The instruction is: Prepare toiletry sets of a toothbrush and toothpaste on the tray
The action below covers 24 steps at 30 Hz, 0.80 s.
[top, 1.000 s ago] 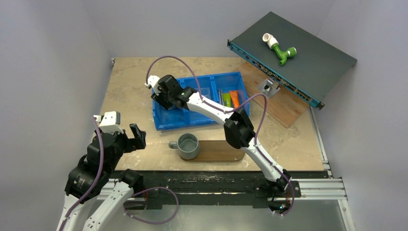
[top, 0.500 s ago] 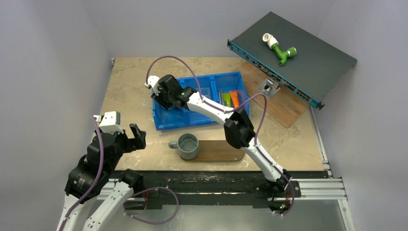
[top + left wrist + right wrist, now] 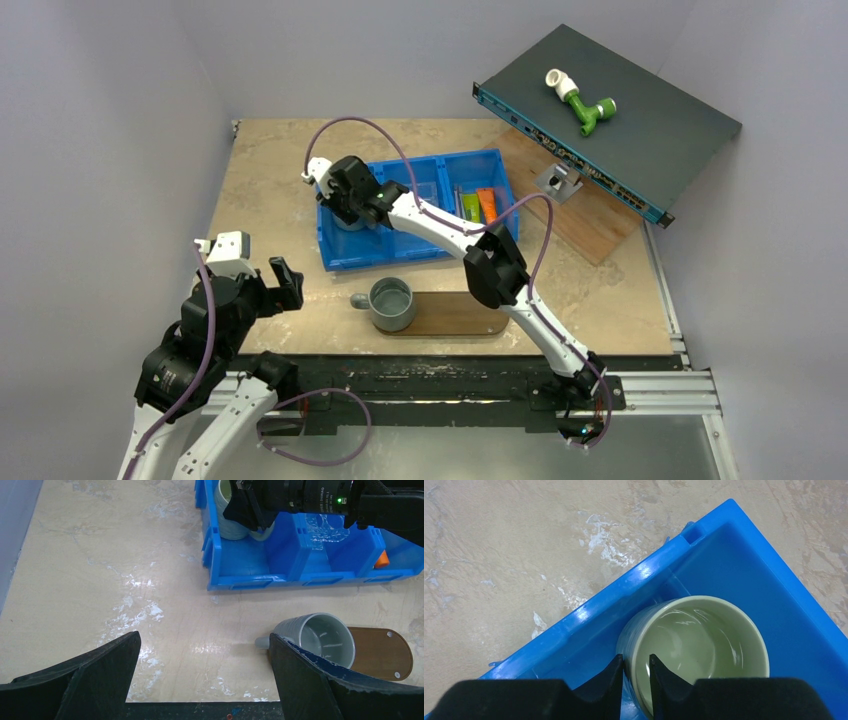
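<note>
The dark brown tray (image 3: 462, 314) lies near the front edge, and a grey mug (image 3: 391, 303) stands on its left end. A green toothpaste tube (image 3: 469, 207) and an orange one (image 3: 487, 205) lie in the right compartment of the blue bin (image 3: 420, 255). A slim stick lies beside them, too small to tell whether it is a toothbrush. My right gripper (image 3: 636, 662) reaches into the bin's left compartment. It is closing on the wall of a pale green mug (image 3: 704, 645), one finger inside the rim and one outside. My left gripper (image 3: 205, 640) hovers open over bare table, left of the grey mug (image 3: 320, 637).
A black rack unit (image 3: 640, 130) leans at the back right with a green-and-white pipe fitting (image 3: 583, 105) on top. Under it lies a reddish-brown board (image 3: 585, 230). The right arm's purple cable loops over the bin.
The right gripper's jaws have narrowed onto the pale green mug's wall. The left arm has not moved.
</note>
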Tool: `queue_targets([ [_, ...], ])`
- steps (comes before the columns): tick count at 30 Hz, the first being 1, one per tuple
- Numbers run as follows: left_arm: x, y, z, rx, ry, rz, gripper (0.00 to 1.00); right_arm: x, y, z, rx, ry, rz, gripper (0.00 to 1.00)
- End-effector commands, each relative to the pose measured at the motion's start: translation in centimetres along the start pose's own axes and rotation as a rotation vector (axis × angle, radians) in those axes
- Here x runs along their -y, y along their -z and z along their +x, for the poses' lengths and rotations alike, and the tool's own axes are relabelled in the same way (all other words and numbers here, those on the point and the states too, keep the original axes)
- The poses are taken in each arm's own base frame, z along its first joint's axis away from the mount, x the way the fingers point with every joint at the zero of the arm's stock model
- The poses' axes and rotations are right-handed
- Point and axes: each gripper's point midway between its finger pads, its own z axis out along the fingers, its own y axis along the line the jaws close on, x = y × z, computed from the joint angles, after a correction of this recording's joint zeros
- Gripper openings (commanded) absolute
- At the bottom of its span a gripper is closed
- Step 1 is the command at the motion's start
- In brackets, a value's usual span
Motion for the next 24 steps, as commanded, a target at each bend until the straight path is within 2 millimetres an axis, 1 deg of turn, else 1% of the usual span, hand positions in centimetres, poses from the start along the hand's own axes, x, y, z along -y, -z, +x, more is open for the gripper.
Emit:
queue_targets([
  [1, 0.1, -0.1, -0.8, 0.03, 0.008, -0.003, 1.0, -1.0, -0.4, 0.2, -0.002, -0.014, -0.045, 0.2],
  [3, 0.1, -0.1, -0.8, 0.028, 0.007, -0.004, 1.0, -1.1, -0.3, 0.0, 0.003, -0.013, -0.055, 0.1],
  [7, 0.1, -0.1, -0.8, 0.026, 0.006, -0.004, 1.0, -1.2, 0.0, -0.4, 0.012, -0.01, -0.063, 0.01],
  [11, 0.1, -0.1, -0.8, 0.028, 0.007, -0.004, 1.0, -1.3, 0.6, -1.4, 0.034, -0.01, -0.077, 0.0],
  [16, 0.1, -0.1, -0.8, 0.029, 0.007, -0.003, 1.0, -1.0, 2.1, -3.6, 0.089, -0.017, -0.075, 0.0],
  [22, 0.1, -0.1, -0.8, 0.03, 0.007, -0.003, 1.0, -0.3, 5.1, -7.3, 0.177, -0.023, -0.052, 0.0],
  [24, 0.1, -0.1, -0.8, 0.029, 0.007, 0.0, 1.0, 0.0, 6.1, -8.2, 0.197, -0.019, -0.046, 0.0],
])
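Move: The green mug stands in the left compartment of the blue box, its middle about 4 cm ahead, 1 cm right and 4 cm below the right hand, whose fingers already straddle the rim. A clear holder lies about 3 cm ahead, 17 cm right and 6 cm below; the grey mug is roughly 20 cm back, 11 cm right and 5 cm below. From the left hand, the green mug is some 30 cm ahead, 12 cm right and 18 cm below. The green mug's near wall gets pinched between the right fingers, one inside and one outside the rim, as they close from about a quarter open to almost shut. Meanwhile the hand eases about 1 cm back towards the robot with a slight drift left, then, grip kept, starts to rise, by about half a centimetre. ##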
